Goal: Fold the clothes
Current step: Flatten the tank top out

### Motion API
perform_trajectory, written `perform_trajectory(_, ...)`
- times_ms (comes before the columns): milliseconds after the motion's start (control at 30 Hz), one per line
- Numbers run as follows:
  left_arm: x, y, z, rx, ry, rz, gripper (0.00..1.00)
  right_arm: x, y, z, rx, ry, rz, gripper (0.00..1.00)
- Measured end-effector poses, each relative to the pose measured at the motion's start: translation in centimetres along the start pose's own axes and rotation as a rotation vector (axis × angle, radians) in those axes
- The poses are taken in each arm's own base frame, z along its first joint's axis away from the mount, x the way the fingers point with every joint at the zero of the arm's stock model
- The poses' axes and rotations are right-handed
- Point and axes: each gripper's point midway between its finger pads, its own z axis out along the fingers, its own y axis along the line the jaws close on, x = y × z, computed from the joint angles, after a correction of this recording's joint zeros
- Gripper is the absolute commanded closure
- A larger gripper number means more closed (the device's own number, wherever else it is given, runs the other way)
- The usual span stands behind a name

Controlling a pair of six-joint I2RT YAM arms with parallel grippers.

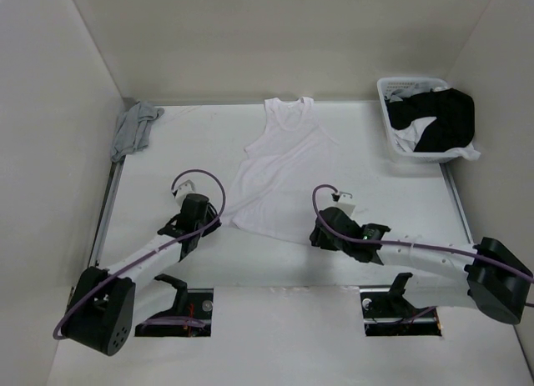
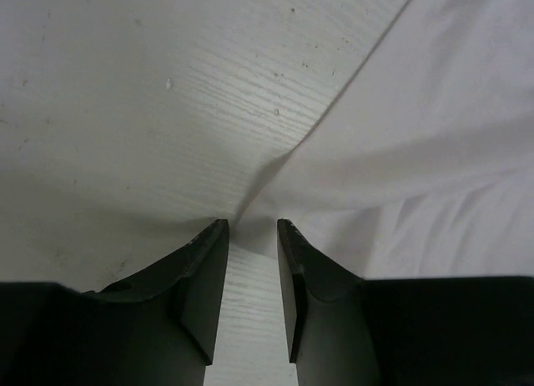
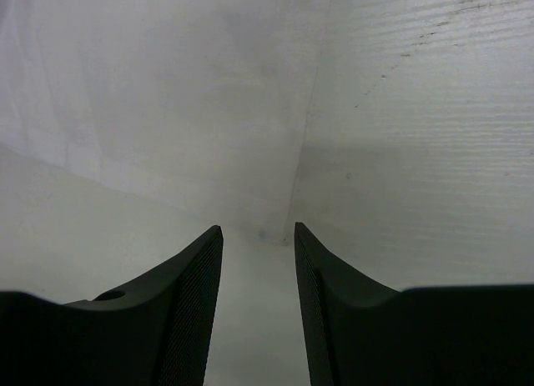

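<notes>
The clothes, a white sleeveless tank top [image 1: 279, 165], lie spread flat on the table with the neck at the far side and the hem toward me. My left gripper [image 1: 219, 218] sits low at the hem's left corner. In the left wrist view its jaws [image 2: 250, 223] stand open with bare table between them, and the corner of the tank top [image 2: 417, 152] lies just past the tips. My right gripper [image 1: 314, 235] sits at the hem's right corner. Its jaws [image 3: 257, 228] are open too, empty, with the tank top's [image 3: 183, 94] corner just beyond the tips.
A grey cloth [image 1: 133, 127] lies crumpled at the back left corner. A white basket [image 1: 386, 111] holding black garments [image 1: 442, 119] stands at the back right. White walls close the table in at the left, back and right.
</notes>
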Motion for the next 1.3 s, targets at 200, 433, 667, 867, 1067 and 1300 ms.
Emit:
perform_trajectory(200,-0.1,-0.4,0.6,0.008,-0.003,-0.005,0.90,0.6,-0.5,0.5,0.020,0.015,0.006,0.52)
perform_trajectory(433,-0.5,-0.4,-0.3,0.015,-0.011,-0.010,0.96,1.4,-1.0,1.1,0.049,0.041,0.007,0.54)
perform_trajectory(667,-1.3,-0.9,-1.3,0.047,-0.041,-0.021,0.98,1.7,-0.8,1.6,0.050,0.054,0.018,0.61)
perform_trajectory(867,-1.6,-1.0,-2.0,0.060,-0.049,-0.024,0.98,1.7,-0.4,2.0,0.038,0.057,0.035,0.76)
perform_trajectory(1067,-1.5,-1.1,-2.3,0.069,-0.047,-0.024,1.00,1.9,-0.5,1.9,0.042,0.066,0.045,0.94)
perform_trajectory(1300,-6.1,-5.0,-7.4,0.206,-0.159,-0.046,1.00,-2.1,2.0,-3.9,-0.088,-0.092,0.039,0.96)
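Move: The left hem corner of the tank top is right between my open left fingertips, about 1 cm below. The right hem corner lies straight under my half-open right hand, some 3 cm down; from my left hand it is about 22 cm to the right and 5 cm nearer me. The shirt's middle is roughly 15 cm ahead of my right hand and 7 cm to its left, the neckline about 33 cm ahead and 5 cm left. I shut my left fingers on the left hem corner and ease it up about 3 cm while my right hand sinks some 2.5 cm and pinches the right hem corner. Then both hands go up quickly together, each about 7 or 8 cm, still gripping, fingers tipping upward. ##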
